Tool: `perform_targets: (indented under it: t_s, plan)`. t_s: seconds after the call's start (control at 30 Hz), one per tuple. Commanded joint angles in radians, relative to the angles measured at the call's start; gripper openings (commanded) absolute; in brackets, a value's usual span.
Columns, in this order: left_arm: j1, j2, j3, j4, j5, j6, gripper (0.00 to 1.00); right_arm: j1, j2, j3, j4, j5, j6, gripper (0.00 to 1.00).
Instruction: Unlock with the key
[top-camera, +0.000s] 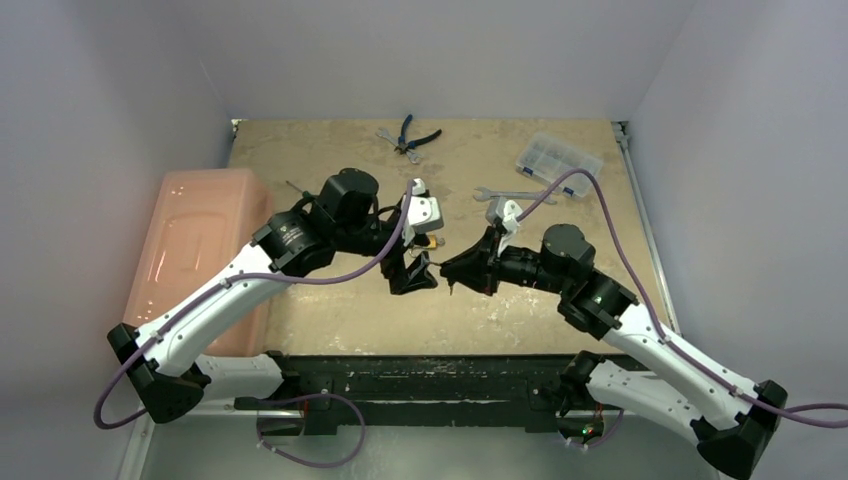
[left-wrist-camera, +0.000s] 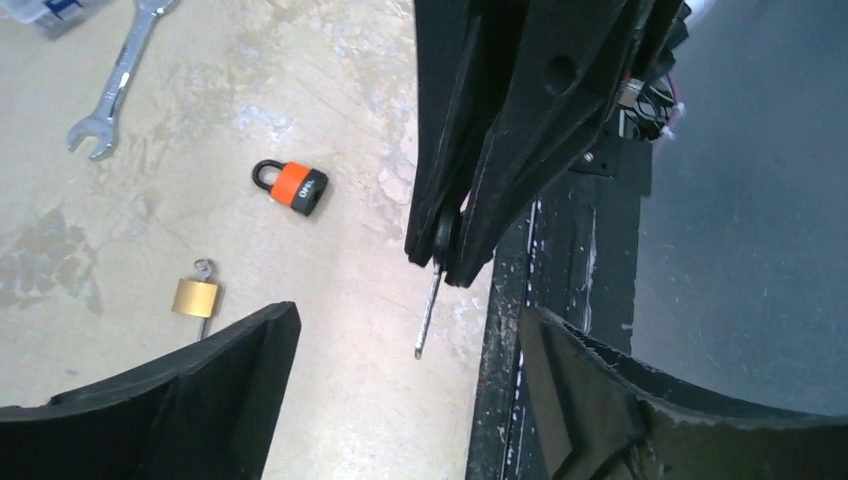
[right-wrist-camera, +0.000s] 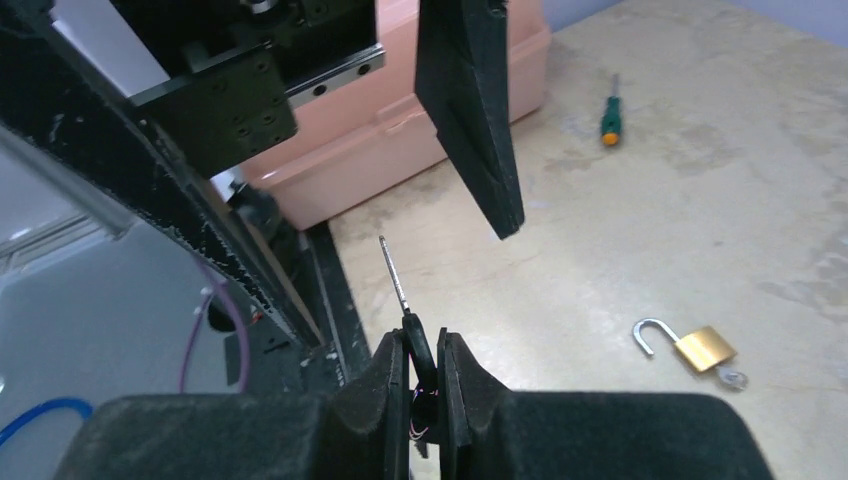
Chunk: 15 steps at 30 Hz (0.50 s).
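Observation:
My right gripper (right-wrist-camera: 425, 350) is shut on a key (right-wrist-camera: 415, 335) with a black head; its thin metal blade (right-wrist-camera: 393, 270) points away, above the table near the front edge. The key also shows in the left wrist view (left-wrist-camera: 430, 305), sticking out of the right gripper (left-wrist-camera: 450, 245). My left gripper (left-wrist-camera: 405, 330) is open and empty, facing the right one (top-camera: 455, 275) closely. An orange-and-black padlock (left-wrist-camera: 296, 188) lies shut on the table. A brass padlock (right-wrist-camera: 705, 347) lies with its shackle open and a key in its base.
A pink box (top-camera: 200, 250) stands at the left. A green-handled screwdriver (right-wrist-camera: 608, 125), a wrench (top-camera: 500, 195), pliers (top-camera: 410, 135) and a clear plastic case (top-camera: 558, 158) lie farther back. The black front rail (left-wrist-camera: 545, 300) runs beside the grippers.

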Motion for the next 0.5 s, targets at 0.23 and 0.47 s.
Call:
perform_targets:
  t_s: [0.23, 0.47]
  plan:
    - [0.027, -0.073, -0.092, 0.235, -0.168, -0.206, 0.96, 0.004, -0.056, -0.021, -0.098, 0.655, 0.236, 0.0]
    - [0.027, 0.024, -0.218, 0.408, -0.378, -0.469, 0.99, 0.002, -0.084, -0.027, -0.25, 0.983, 0.419, 0.0]
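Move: About 10 cm ahead, 9 cm to the right and some 25 cm below the right hand, which already holds the black-headed key, lies the orange padlock. The open brass padlock is about 14 cm ahead and 3 cm left of that hand, and the wrench about 25 cm ahead and 15 cm right, both at table height. From the left hand, the orange padlock is roughly 10 cm ahead, 11 cm right and 25 cm down. Drawing the key out from between the left fingers, the right hand swings forward and right about 11 cm towards the orange padlock, sinking a little after a slight rise. It keeps its pinch while turning some 40 degrees clockwise and tipping down. The already open left hand spreads fully, moves forward 5 cm, turns counter-clockwise towards the padlock, and rises slightly before dipping. ##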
